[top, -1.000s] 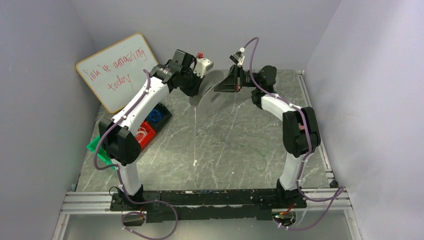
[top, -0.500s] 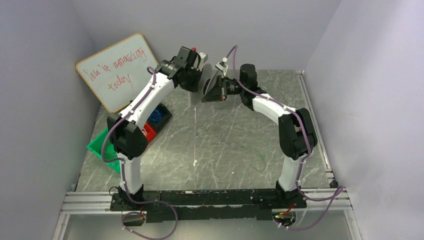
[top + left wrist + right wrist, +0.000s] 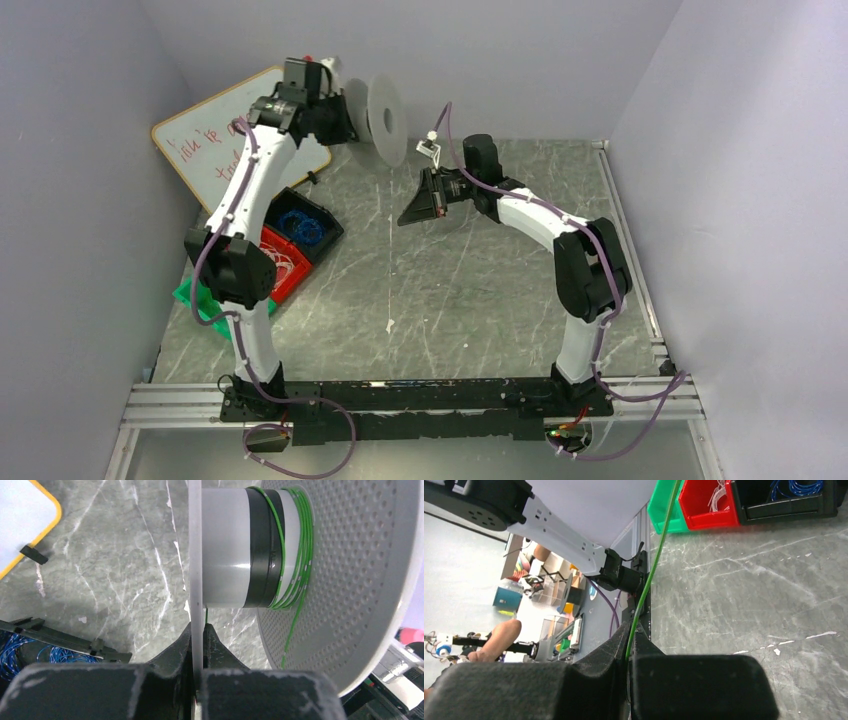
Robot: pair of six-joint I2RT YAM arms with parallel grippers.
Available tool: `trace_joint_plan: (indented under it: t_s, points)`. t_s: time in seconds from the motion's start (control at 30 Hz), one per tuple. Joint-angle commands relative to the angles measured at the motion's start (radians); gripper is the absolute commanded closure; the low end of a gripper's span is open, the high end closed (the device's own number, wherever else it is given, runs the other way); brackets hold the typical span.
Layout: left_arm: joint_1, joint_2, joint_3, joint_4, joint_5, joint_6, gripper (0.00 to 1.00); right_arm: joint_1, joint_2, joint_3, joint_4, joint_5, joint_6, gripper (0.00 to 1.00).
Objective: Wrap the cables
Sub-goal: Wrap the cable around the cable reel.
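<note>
The cables show as a thin green wire (image 3: 295, 555) wound in a few turns round the hub of a white perforated spool (image 3: 385, 118). My left gripper (image 3: 198, 627) is shut on the thin edge of one spool flange (image 3: 195, 555) and holds the spool high by the back wall. My right gripper (image 3: 630, 637) is shut on the green wire (image 3: 654, 565), which runs taut up out of its fingertips. In the top view the right gripper (image 3: 410, 215) is held well above the middle of the table, right of and below the spool; the wire is too fine to see there.
A whiteboard (image 3: 200, 140) leans at the back left, behind the left arm. Below it stand a black bin with blue wire coils (image 3: 300, 222), a red bin (image 3: 280, 262) and a green bin (image 3: 195, 298). A metal rail (image 3: 640, 300) edges the table's right side.
My left arm has swung the spool up and to the left, away from the right gripper. The right gripper has dropped lower and moved left. The loose green strands on the table at the right are gone.
</note>
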Motion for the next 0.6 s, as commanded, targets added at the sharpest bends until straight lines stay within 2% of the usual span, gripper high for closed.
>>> trace_joint_plan:
  t_s: [0.0,0.13,0.37,0.47,0.57]
  points:
    - [0.079,-0.068,0.044,0.136,0.213,-0.085,0.98,-0.002,-0.009,0.018,-0.028,-0.041,-0.062,0.93]
    - [0.155,-0.104,-0.002,0.208,0.415,-0.117,0.98,-0.007,0.020,0.006,0.028,-0.060,-0.022,0.94]
    - [0.239,-0.161,-0.105,0.352,0.725,-0.125,0.98,-0.064,0.079,-0.059,0.340,-0.097,0.245,0.95]
    - [0.244,-0.189,-0.138,0.374,0.841,-0.060,0.98,-0.107,0.099,-0.089,0.522,-0.102,0.407,0.95]
    - [0.243,-0.217,-0.169,0.327,0.924,0.076,0.98,-0.150,0.114,-0.095,0.626,-0.100,0.530,0.95]
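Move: Ahead of the left hand, which pinches the near flange's rim, the reel's middle lies about 5 cm out and 6 cm right, slightly lower. The right gripper, holding the green cable, is some 16 cm back, 10 cm right and 5 cm lower; on the table, 27 cm down, the black box is 8 cm back, 12 cm left, and the red box 18 cm back, 19 cm left. From the right hand the reel is about 21 cm ahead, 5 cm left, 4 cm higher. Keeping its pinch on the reel's flange, the left hand first slips about 3 cm left and slightly forward, then climbs some 7 cm in all while easing back, rolling its right side up and turning clockwise, about 30 degrees altogether. The right hand keeps the green cable pinched, nearly still at first, then moves about 3 cm each forward, right and down. ##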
